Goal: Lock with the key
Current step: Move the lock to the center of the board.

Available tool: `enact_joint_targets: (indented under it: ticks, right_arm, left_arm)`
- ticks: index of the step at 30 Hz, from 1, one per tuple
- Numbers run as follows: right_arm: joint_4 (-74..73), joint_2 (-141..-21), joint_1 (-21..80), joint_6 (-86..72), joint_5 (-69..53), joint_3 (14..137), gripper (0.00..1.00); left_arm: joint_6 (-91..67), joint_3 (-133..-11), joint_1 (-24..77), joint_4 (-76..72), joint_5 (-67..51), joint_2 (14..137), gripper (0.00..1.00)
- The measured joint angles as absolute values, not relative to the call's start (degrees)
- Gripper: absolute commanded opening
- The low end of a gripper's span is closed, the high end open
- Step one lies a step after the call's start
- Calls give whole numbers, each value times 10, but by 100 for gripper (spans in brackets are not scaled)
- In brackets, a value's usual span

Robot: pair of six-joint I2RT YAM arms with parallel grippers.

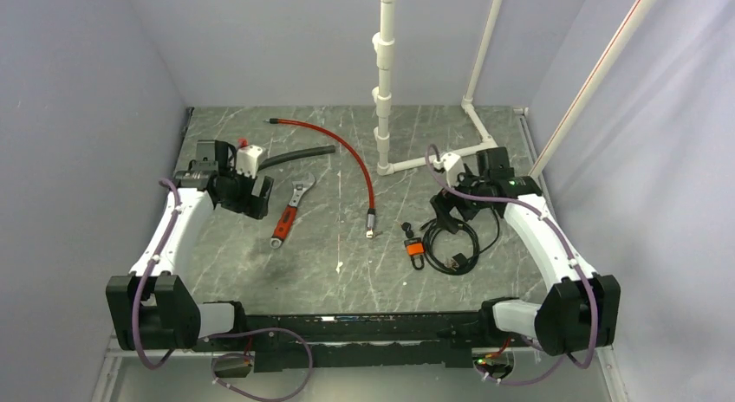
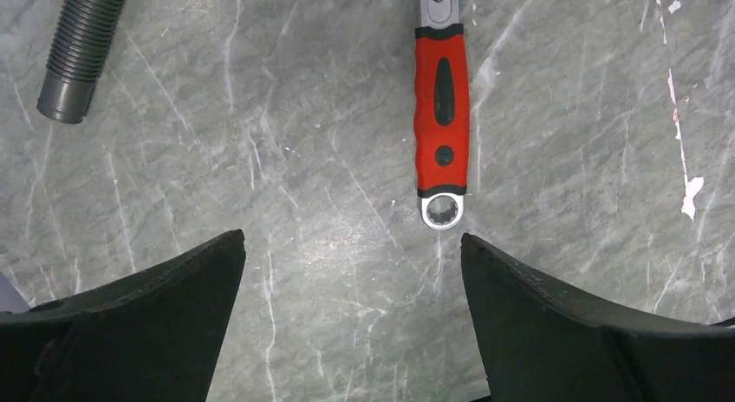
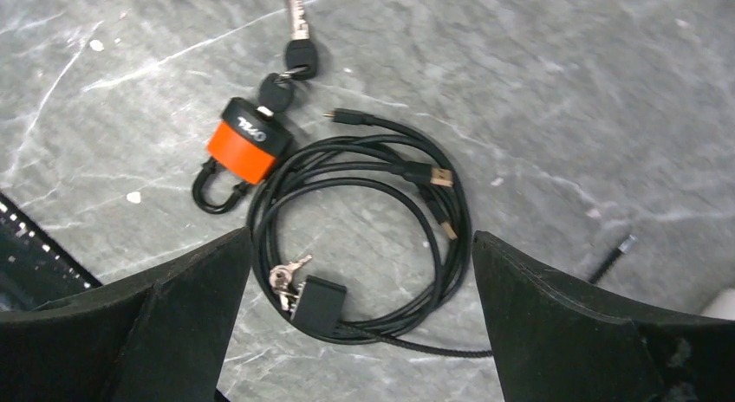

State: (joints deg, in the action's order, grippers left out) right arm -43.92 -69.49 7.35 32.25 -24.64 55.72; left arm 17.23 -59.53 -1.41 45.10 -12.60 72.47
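The small orange padlock (image 3: 250, 146) lies on the grey marble table with its black shackle toward me. Two black-headed keys on a ring lie at its far end: one key (image 3: 276, 92) rests against the lock body, the other (image 3: 301, 51) lies beyond it. In the top view the padlock (image 1: 415, 248) and keys (image 1: 405, 231) lie at centre right. My right gripper (image 3: 361, 237) is open and empty, above the coiled black cable (image 3: 364, 211); it also shows in the top view (image 1: 446, 213). My left gripper (image 2: 351, 237) is open and empty at far left (image 1: 251, 198).
A red-handled wrench (image 2: 442, 107) lies just beyond the left gripper. A grey ribbed hose (image 2: 82, 51), a red cable (image 1: 347, 151) and a white pipe frame (image 1: 384, 90) are farther back. Small silver keys (image 3: 282, 276) and a black block (image 3: 318, 304) sit in the coil.
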Motion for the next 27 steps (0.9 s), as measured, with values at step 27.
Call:
enact_joint_targets:
  ticks: [27]
  right_arm:
    - [-427, -881, 280, 382, -246, 558, 62]
  left_arm:
    - [127, -638, -4, 493, -183, 730, 99]
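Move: The lock lies roughly 10 cm to the right hand's left, 4 cm nearer the base and some 12 cm below it. Its keys lie about 6 cm farther out than the lock and 2 cm left of it; the cable coil is about 11 cm to the lock's right, level with it, nearly under the hand. From the left hand, the lock is about 44 cm to the right, 7 cm back and 13 cm below. The lock is approached from above: the right hand sweeps about 9 cm left and 8 cm down, drawing back some 5 cm, first mostly left, then mostly down. It turns about 25 degrees counter-clockwise, and the wide-open fingers narrow to roughly two thirds, ending just above the lock without a visible touch. The empty left hand shifts about 3 cm right and 2 cm up. ##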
